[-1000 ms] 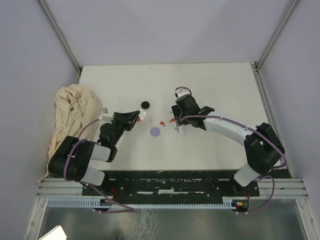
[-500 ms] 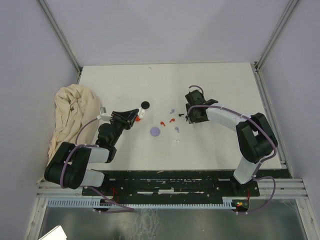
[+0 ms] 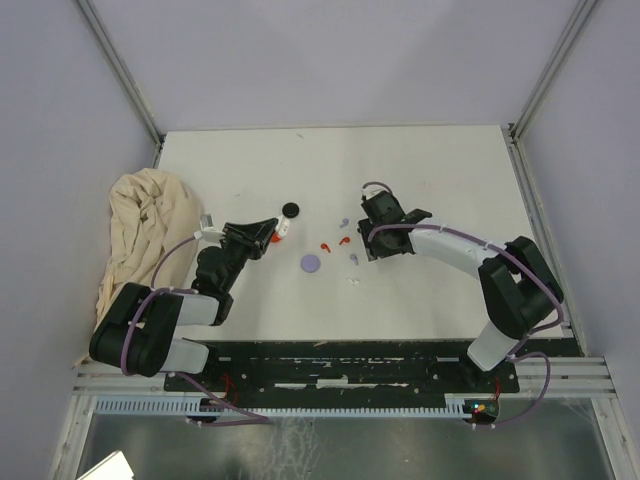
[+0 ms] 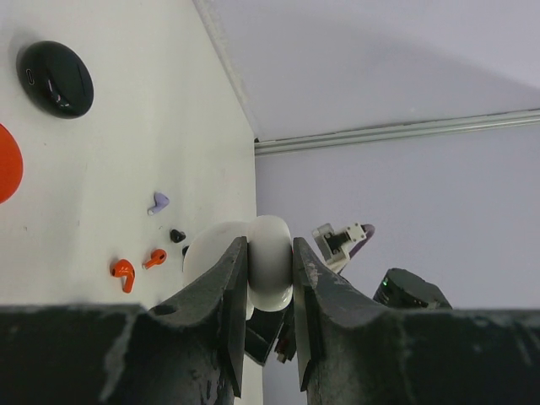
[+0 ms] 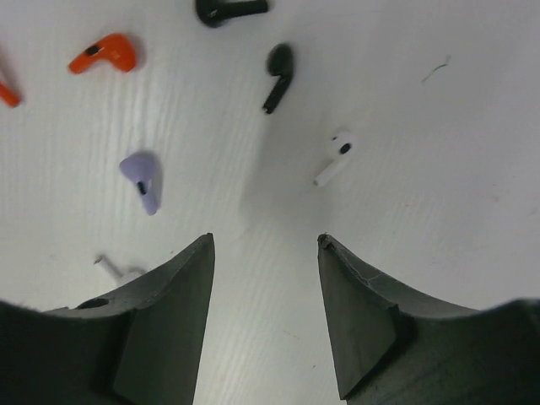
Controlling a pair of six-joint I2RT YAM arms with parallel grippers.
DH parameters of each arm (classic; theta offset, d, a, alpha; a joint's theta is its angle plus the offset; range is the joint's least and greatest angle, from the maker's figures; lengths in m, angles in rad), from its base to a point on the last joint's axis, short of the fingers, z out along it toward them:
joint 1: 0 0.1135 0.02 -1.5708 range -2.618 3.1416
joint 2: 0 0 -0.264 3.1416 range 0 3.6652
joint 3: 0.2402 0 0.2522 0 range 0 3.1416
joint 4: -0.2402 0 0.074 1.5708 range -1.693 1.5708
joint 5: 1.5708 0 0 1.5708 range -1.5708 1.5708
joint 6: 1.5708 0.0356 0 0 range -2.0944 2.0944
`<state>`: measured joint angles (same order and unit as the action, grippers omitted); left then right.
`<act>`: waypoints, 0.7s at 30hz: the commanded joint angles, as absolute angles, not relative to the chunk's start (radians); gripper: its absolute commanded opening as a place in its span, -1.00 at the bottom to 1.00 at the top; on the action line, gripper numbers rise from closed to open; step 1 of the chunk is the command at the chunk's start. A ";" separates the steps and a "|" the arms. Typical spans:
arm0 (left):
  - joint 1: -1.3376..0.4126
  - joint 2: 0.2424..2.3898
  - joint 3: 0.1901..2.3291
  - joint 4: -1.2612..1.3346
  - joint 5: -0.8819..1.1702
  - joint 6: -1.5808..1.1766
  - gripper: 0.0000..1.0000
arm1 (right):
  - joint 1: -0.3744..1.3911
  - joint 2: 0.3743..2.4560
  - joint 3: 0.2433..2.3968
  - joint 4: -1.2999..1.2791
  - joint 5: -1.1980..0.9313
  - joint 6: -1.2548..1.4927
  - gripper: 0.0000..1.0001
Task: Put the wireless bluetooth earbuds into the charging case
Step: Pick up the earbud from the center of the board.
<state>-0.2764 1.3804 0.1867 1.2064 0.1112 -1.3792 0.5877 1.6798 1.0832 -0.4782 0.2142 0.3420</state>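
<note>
My left gripper (image 4: 269, 242) is shut on a white round charging case (image 4: 270, 280) and holds it off the table; from above, the left gripper (image 3: 272, 231) is left of centre. The wireless bluetooth earbuds lie loose on the table. Ahead of my right gripper (image 5: 266, 240) are a white earbud (image 5: 336, 157), a black earbud (image 5: 279, 72), a lilac earbud (image 5: 142, 180) and an orange earbud (image 5: 105, 52). Its jaws stand open just above the table with nothing between them. In the top view the right gripper (image 3: 370, 240) is just right of the red earbuds (image 3: 326, 246).
A black disc (image 3: 290, 209) and a lilac disc (image 3: 311, 263) lie near the earbuds. An orange disc (image 4: 7, 164) lies by the left gripper. A crumpled beige cloth (image 3: 145, 225) fills the table's left edge. Grey walls enclose the table.
The right gripper swung out to the right, then came back left over the earbuds, its jaws narrowing. The left gripper stays shut on the white case and has barely moved.
</note>
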 commanded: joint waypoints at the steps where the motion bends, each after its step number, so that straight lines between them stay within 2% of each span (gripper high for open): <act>1: -0.275 1.386 0.187 1.250 0.112 -1.368 -0.94 | 0.678 1.610 1.048 -0.447 0.196 0.335 0.20; 21: -0.274 1.391 0.161 1.277 0.116 -1.375 -0.94 | 0.828 1.637 0.955 -0.415 0.232 0.385 0.19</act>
<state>-0.2764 1.3914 0.1688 1.2129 0.1120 -1.3792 0.8135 1.6314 0.9535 -0.4534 0.2111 0.3664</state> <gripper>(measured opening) 0.316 0.597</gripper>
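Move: The near white earbud lies about 6 cm back, 6 cm left and 5 cm below the right hand. On that same level, the purple earbud is some 6 cm left and 1 cm back of the hand, the far white earbud about 4 cm ahead and 3 cm right. From the left hand, still holding the white case, the near white earbud is roughly 12 cm back, 18 cm right and 16 cm below. Open right hand draws back about 7 cm, swinging 4 cm left and sinking slightly, towards the near white earbud. ##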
